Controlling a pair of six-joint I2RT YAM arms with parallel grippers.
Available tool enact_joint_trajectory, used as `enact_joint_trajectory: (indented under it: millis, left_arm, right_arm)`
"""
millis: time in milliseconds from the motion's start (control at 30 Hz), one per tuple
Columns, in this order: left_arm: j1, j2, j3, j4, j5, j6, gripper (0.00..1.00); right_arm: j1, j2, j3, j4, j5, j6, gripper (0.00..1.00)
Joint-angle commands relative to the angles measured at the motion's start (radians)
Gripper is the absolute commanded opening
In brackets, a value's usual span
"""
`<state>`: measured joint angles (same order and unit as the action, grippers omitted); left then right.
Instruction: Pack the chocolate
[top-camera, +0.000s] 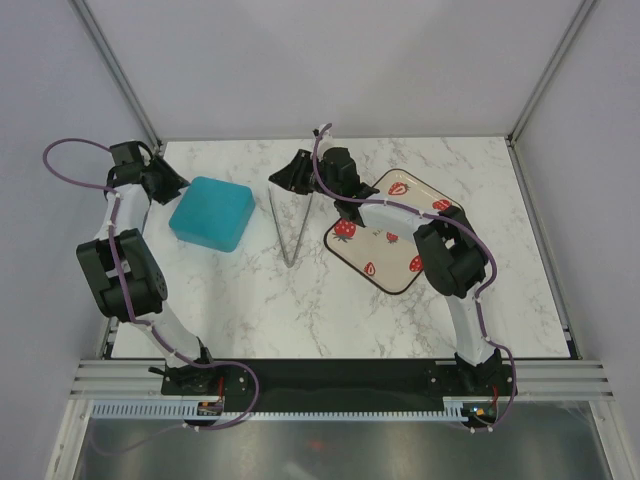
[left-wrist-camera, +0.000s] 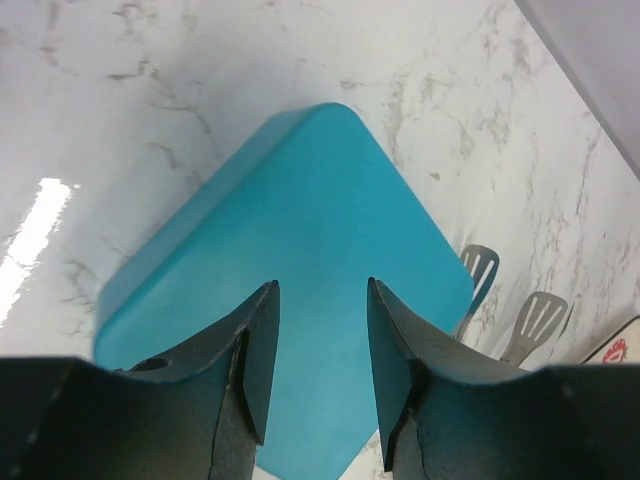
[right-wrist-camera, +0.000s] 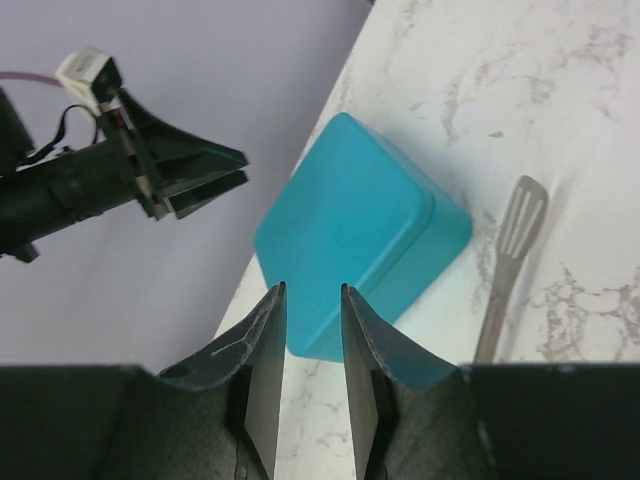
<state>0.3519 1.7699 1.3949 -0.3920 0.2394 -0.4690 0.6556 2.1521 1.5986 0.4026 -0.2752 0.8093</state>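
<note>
No chocolate shows in any view. A closed teal box (top-camera: 212, 213) lies on the marble table at the left. My left gripper (top-camera: 180, 185) hovers just off the box's far left corner. In the left wrist view the left gripper (left-wrist-camera: 322, 290) stands open over the box's lid (left-wrist-camera: 300, 200), nothing between its fingers. My right gripper (top-camera: 285, 175) hangs above the far ends of the metal tongs (top-camera: 295, 225). It points toward the box (right-wrist-camera: 355, 215), and the right gripper (right-wrist-camera: 312, 292) is open and empty.
A square plate (top-camera: 392, 255) with strawberry prints lies at the right, partly under my right arm. The tongs (right-wrist-camera: 515, 240) lie between box and plate. Frame posts stand at the back corners, and the table's left edge runs close beside the box.
</note>
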Motion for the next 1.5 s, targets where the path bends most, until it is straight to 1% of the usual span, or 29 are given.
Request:
enact_joint_trajectory:
  millis: [0, 167, 233, 333, 433, 533, 633, 667, 700, 767, 800, 867, 900, 933, 967, 1000, 1033, 1100, 1133, 1167, 1200, 1267, 1300, 1333, 1367, 1433, 1467]
  left_arm:
    - [-0.057, 0.031, -0.028, 0.056, 0.044, 0.041, 0.48]
    - [-0.120, 0.150, -0.016, 0.073, 0.005, 0.049, 0.48]
    - [-0.134, 0.218, -0.002, 0.068, -0.002, 0.040, 0.47]
    - [-0.145, 0.270, -0.002, 0.065, -0.018, 0.015, 0.47]
    - [-0.148, 0.278, 0.007, 0.058, -0.029, 0.013, 0.47]
    - [-0.148, 0.247, 0.021, 0.053, -0.017, 0.015, 0.47]
    - [-0.148, 0.175, 0.050, 0.038, 0.007, 0.023, 0.47]
    - [-0.149, 0.124, 0.058, 0.021, 0.014, 0.024, 0.47]
    - [-0.152, 0.096, 0.061, 0.016, 0.020, 0.027, 0.47]
    - [-0.157, 0.030, 0.059, 0.013, 0.055, 0.035, 0.49]
    - [-0.165, -0.045, 0.041, 0.009, 0.069, 0.038, 0.51]
    - [-0.175, -0.127, 0.006, 0.007, 0.100, 0.035, 0.54]
    - [-0.197, -0.217, -0.034, 0.008, 0.103, 0.038, 0.60]
    - [-0.209, -0.260, -0.057, 0.007, 0.101, 0.044, 0.63]
    - [-0.223, -0.307, -0.082, 0.008, 0.106, 0.046, 0.71]
    - [-0.253, -0.349, -0.105, 0.010, 0.110, 0.053, 0.78]
    - [-0.266, -0.428, -0.156, 0.005, 0.101, 0.061, 0.85]
    - [-0.292, -0.496, -0.241, 0.004, 0.112, 0.052, 0.92]
    - [-0.300, -0.563, -0.269, 0.004, 0.135, 0.032, 0.98]
    - [-0.307, -0.595, -0.299, 0.004, 0.147, 0.029, 1.00]
    - [-0.330, -0.630, -0.348, 0.002, 0.158, 0.026, 1.00]
    - [-0.343, -0.736, -0.394, 0.001, 0.193, 0.021, 1.00]
    - [-0.378, -0.769, -0.433, 0.001, 0.219, 0.024, 1.00]
    - [-0.384, -0.838, -0.450, 0.002, 0.241, 0.032, 1.00]
    - [-0.389, -0.868, -0.464, 0.001, 0.262, 0.038, 1.00]
    - [-0.390, -0.926, -0.505, 0.002, 0.333, 0.047, 1.00]
    - [-0.390, -0.975, -0.517, 0.004, 0.354, 0.047, 1.00]
  right_arm:
    - [0.022, -0.041, -0.038, 0.053, -0.019, 0.005, 0.35]
    - [0.018, -0.061, -0.054, 0.015, -0.016, -0.034, 0.34]
    - [0.015, -0.077, -0.065, -0.001, -0.004, -0.050, 0.34]
    - [0.007, -0.090, -0.069, -0.033, -0.001, -0.070, 0.33]
    - [-0.001, -0.107, -0.081, -0.044, 0.001, -0.084, 0.33]
    - [-0.001, -0.118, -0.074, -0.067, 0.001, -0.088, 0.33]
    - [-0.002, -0.139, -0.065, -0.097, -0.001, -0.097, 0.33]
    - [-0.002, -0.150, -0.065, -0.108, 0.016, -0.105, 0.33]
    - [-0.002, -0.179, -0.065, -0.149, 0.031, -0.114, 0.33]
    - [-0.002, -0.213, -0.063, -0.200, 0.073, -0.148, 0.41]
    - [-0.002, -0.248, -0.066, -0.262, 0.112, -0.160, 0.51]
    - [-0.002, -0.288, -0.074, -0.324, 0.155, -0.189, 0.70]
    - [-0.002, -0.328, -0.086, -0.381, 0.183, -0.199, 0.88]
    - [-0.002, -0.351, -0.101, -0.398, 0.189, -0.205, 0.97]
    - [-0.002, -0.403, -0.118, -0.401, 0.198, -0.213, 0.98]
    - [-0.002, -0.429, -0.137, -0.451, 0.209, -0.214, 0.98]
    - [-0.001, -0.458, -0.176, -0.468, 0.232, -0.217, 0.98]
    - [-0.002, -0.547, -0.242, -0.508, 0.260, -0.223, 0.98]
    - [-0.001, -0.576, -0.267, -0.516, 0.292, -0.222, 0.98]
    - [-0.002, -0.634, -0.288, -0.543, 0.298, -0.222, 0.98]
    - [-0.001, -0.659, -0.322, -0.564, 0.306, -0.216, 0.98]
    - [-0.001, -0.730, -0.344, -0.611, 0.330, -0.214, 0.98]
    - [0.001, -0.750, -0.354, -0.678, 0.349, -0.213, 0.98]
    - [0.002, -0.771, -0.362, -0.708, 0.384, -0.210, 0.98]
    - [0.003, -0.817, -0.371, -0.760, 0.402, -0.208, 0.98]
    - [0.004, -0.865, -0.397, -0.806, 0.430, -0.214, 0.98]
    - [0.004, -0.917, -0.407, -0.841, 0.451, -0.222, 0.98]
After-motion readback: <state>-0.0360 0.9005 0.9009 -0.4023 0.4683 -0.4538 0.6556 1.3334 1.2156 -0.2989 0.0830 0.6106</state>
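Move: The closed blue box lies some 7 cm to the left gripper's right and about 2 cm nearer the base, its middle 11 cm below. From the right gripper the box is about 14 cm to the left, 2 cm back and 16 cm down. The tongs lie 4 cm back and 4 cm left of the right gripper, 18 cm below; the strawberry tray is 4 cm back and 30 cm to its right, as low. Bring the left gripper right, down and forward, some 5-6 cm each way, onto the far part of the box's lid and press there briefly, while the right gripper hovers over near the tongs. Then draw both back, right and up, the left by over 20 cm back and tilting its fingers up, both turning clockwise and opening wide. ##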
